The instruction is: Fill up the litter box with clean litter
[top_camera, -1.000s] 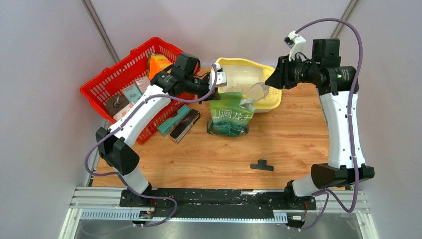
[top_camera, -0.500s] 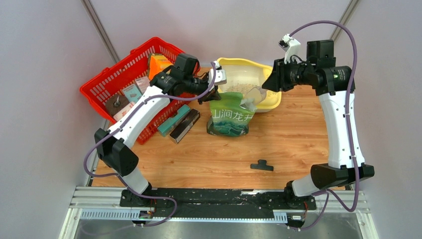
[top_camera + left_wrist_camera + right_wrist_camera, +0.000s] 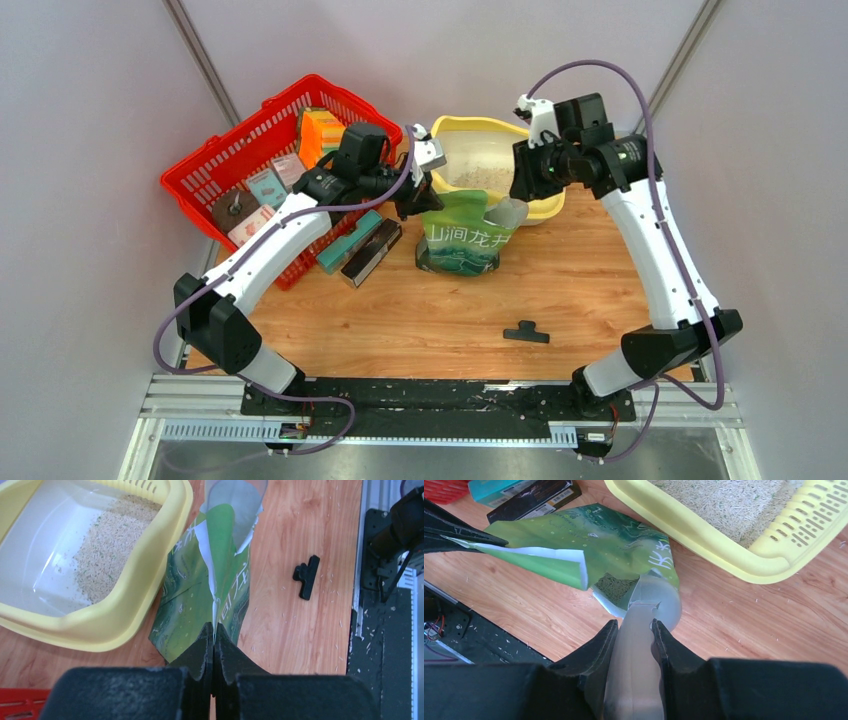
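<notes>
The pale yellow litter box stands at the back of the table, its rim showing in the left wrist view and the right wrist view. A patch of beige clean litter lies in its basin. In front of it stands the green bag, mouth open. My left gripper is shut on the bag's top edge. My right gripper is shut on the handle of a translucent scoop, whose bowl sits at the bag's mouth.
A red mesh basket with several boxes stands at the back left. Two flat boxes lie beside it, left of the bag. A black clip lies on the wood near the front. Stray granules dot the table.
My right arm swung left and down, carrying the scoop from over the litter box's front rim to the bag's mouth. The left gripper shifted slightly left, still pinching the bag.
</notes>
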### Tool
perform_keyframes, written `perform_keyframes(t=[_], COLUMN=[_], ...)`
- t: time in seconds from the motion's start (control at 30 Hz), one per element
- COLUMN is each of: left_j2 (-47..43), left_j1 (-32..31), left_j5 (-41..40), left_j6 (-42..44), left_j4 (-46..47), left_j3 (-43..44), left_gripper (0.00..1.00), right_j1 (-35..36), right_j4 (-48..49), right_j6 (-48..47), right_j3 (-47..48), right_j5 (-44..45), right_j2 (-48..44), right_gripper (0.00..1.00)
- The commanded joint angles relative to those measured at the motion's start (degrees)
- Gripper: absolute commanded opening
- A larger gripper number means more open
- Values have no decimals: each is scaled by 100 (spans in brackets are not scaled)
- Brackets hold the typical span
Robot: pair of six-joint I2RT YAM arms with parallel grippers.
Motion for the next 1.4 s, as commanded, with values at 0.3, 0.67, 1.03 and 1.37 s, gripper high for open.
perform_keyframes(t=[0.3,0.67,1.03,1.37], left_j2=[-515,-796,-717,-577], left_j1=[-18,-18,-18,-71], left_j5=[-60,-175,44,89], left_j6=[-1324,-1651,-1027,-1851], left_j4=[1552,2150,1463,2281], left_j3=[21,-506,-454,-410], left_gripper=[0,0,0,0], right_j1=[544,696,308,466], right_j4=[355,967,2447,2279], right_j6=[1469,1865,1953,1716], right_j3=[561,-1006,-2470,-3235], right_j5=[1519,1567,1519,1549], right_j2=[644,242,-595,-358], right_gripper=[0,0,0,0])
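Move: The right hand holds the clear scoop; the bag's open mouth lies about 5 cm to its left, 3 cm ahead and 8 cm below, with the scoop's cup already at its edge. The litter box's middle is roughly 18 cm ahead of this hand, 2 cm left and 25 cm below; the black clip lies some 12 cm back, 3 cm right and 30 cm below. From the left hand, which pinches the bag's top corner, the mouth is about 9 cm right, 4 cm ahead and 6 cm lower. Down about 10 cm goes the right hand, in two stages with a short halt between, first also easing a little forward and left, driving the clear scoop cup-first through the mouth into the bag while turning some 20 degrees clockwise. Its fingers keep their hold on the handle; the left hand, still pinching the top corner, barely shifts and tilts slightly. ##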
